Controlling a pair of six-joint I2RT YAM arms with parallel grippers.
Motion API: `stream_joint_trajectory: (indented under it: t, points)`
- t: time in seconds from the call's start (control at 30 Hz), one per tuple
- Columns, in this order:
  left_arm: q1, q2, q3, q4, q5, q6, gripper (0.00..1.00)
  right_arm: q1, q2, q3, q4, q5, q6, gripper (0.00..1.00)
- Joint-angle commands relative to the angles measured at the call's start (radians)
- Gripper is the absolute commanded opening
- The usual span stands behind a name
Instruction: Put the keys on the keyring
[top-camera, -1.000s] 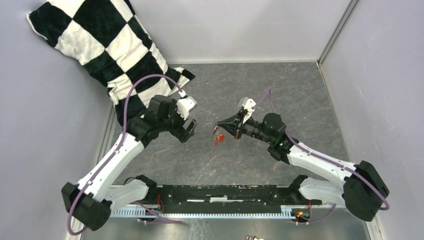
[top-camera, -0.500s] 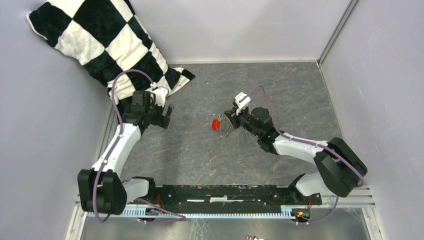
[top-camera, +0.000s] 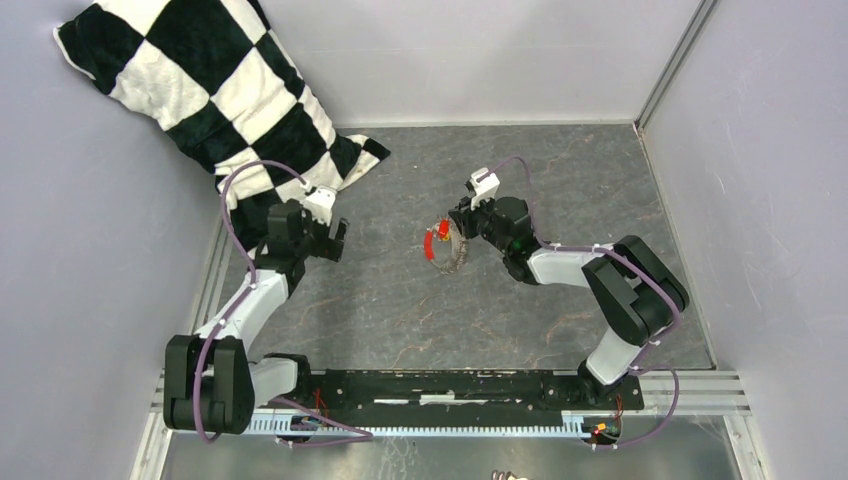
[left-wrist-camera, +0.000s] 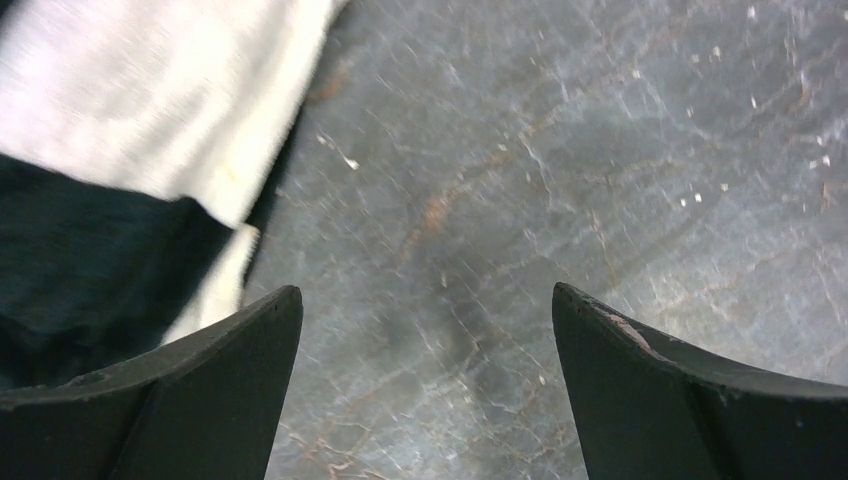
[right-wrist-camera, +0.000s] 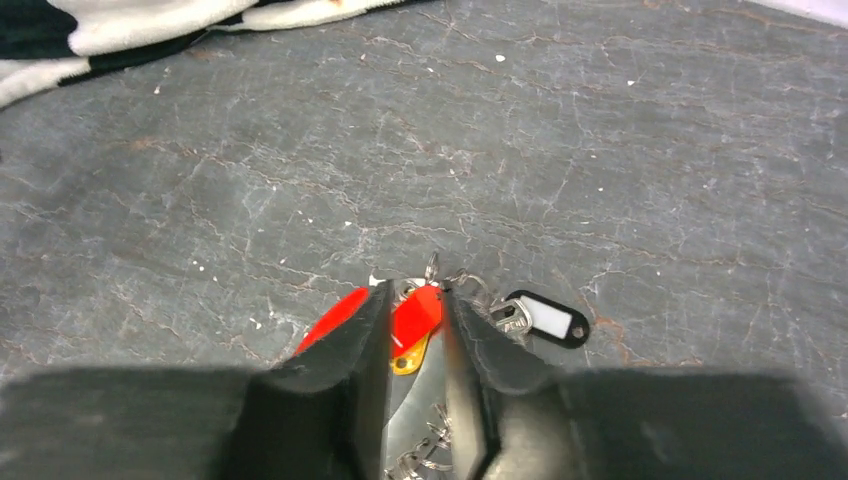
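The keys (right-wrist-camera: 417, 318) are a small bunch lying on the grey table: a red head, a yellow head (right-wrist-camera: 407, 360) under it, and a black tag with a white label (right-wrist-camera: 548, 319) beside a silvery blade. A red strip of the keyring (right-wrist-camera: 333, 319) and thin wire loops show by my right fingers. My right gripper (right-wrist-camera: 415, 292) is low over the table, its jaws just opening around the red key head. In the top view the bunch (top-camera: 439, 243) sits at the right gripper (top-camera: 452, 231). My left gripper (top-camera: 330, 241) is open and empty, far to the left (left-wrist-camera: 425, 292).
A black-and-white checkered pillow (top-camera: 200, 90) lies at the back left, its corner close to my left gripper (left-wrist-camera: 120, 110). Grey walls enclose the table on three sides. The black rail with the arm bases (top-camera: 450, 385) runs along the near edge.
My left arm has pulled back to the left, toward the pillow. My right gripper has drawn back and gone down with the bunch of keys, which now rests on the table.
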Motion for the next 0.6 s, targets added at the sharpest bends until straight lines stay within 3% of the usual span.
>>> stream_joint_trajectory:
  t: [0.0, 0.03, 0.1, 0.27, 0.43, 0.5, 0.57]
  points:
    - [0.01, -0.031, -0.106, 0.205, 0.102, -0.027, 1.0, -0.011, -0.008, -0.001, 0.042, 0.019, -0.02, 0.4]
    - [0.01, -0.038, -0.123, 0.231, 0.119, -0.034, 1.0, -0.012, -0.014, -0.001, 0.022, 0.034, -0.031, 0.53]
    - [0.01, -0.043, -0.15, 0.28, 0.128, -0.051, 1.0, -0.014, -0.049, -0.02, -0.016, 0.059, -0.046, 0.98]
    - [0.014, -0.003, -0.203, 0.419, 0.138, -0.11, 1.0, -0.013, -0.307, -0.268, -0.017, 0.267, 0.001, 0.98]
    - [0.017, 0.075, -0.281, 0.669, 0.127, -0.195, 1.0, -0.014, -0.525, -0.494, -0.067, 0.778, 0.029, 0.98]
    - [0.017, 0.114, -0.296, 0.743, 0.117, -0.227, 1.0, -0.016, -0.574, -0.573, -0.002, 0.888, -0.055, 0.98]
    - [0.017, 0.15, -0.312, 0.81, 0.103, -0.238, 1.0, -0.021, -0.599, -0.626, 0.043, 1.002, -0.013, 0.98]
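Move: The keyring lies on the table below the right hand, its middle some 5 cm back, about 1 cm to the left and roughly 6 cm lower. The red key tag is about 2 cm back and 2 cm left of that hand, and the black key tag some 2 cm ahead and 2 cm right, both as low. From the left hand, the keyring's middle is about 23 cm to the right, 1 cm back and 6 cm below. Staying in place at first, the right hand spreads its barely parted fingers wide above the keyring, then sweeps away from it, about 18 cm to the right and 8 cm back, turning some 35 degrees clockwise. The left hand, already open and empty, sinks about 4 cm with a small drift to the right, its left side dipping and its fingers tipping up slightly. ##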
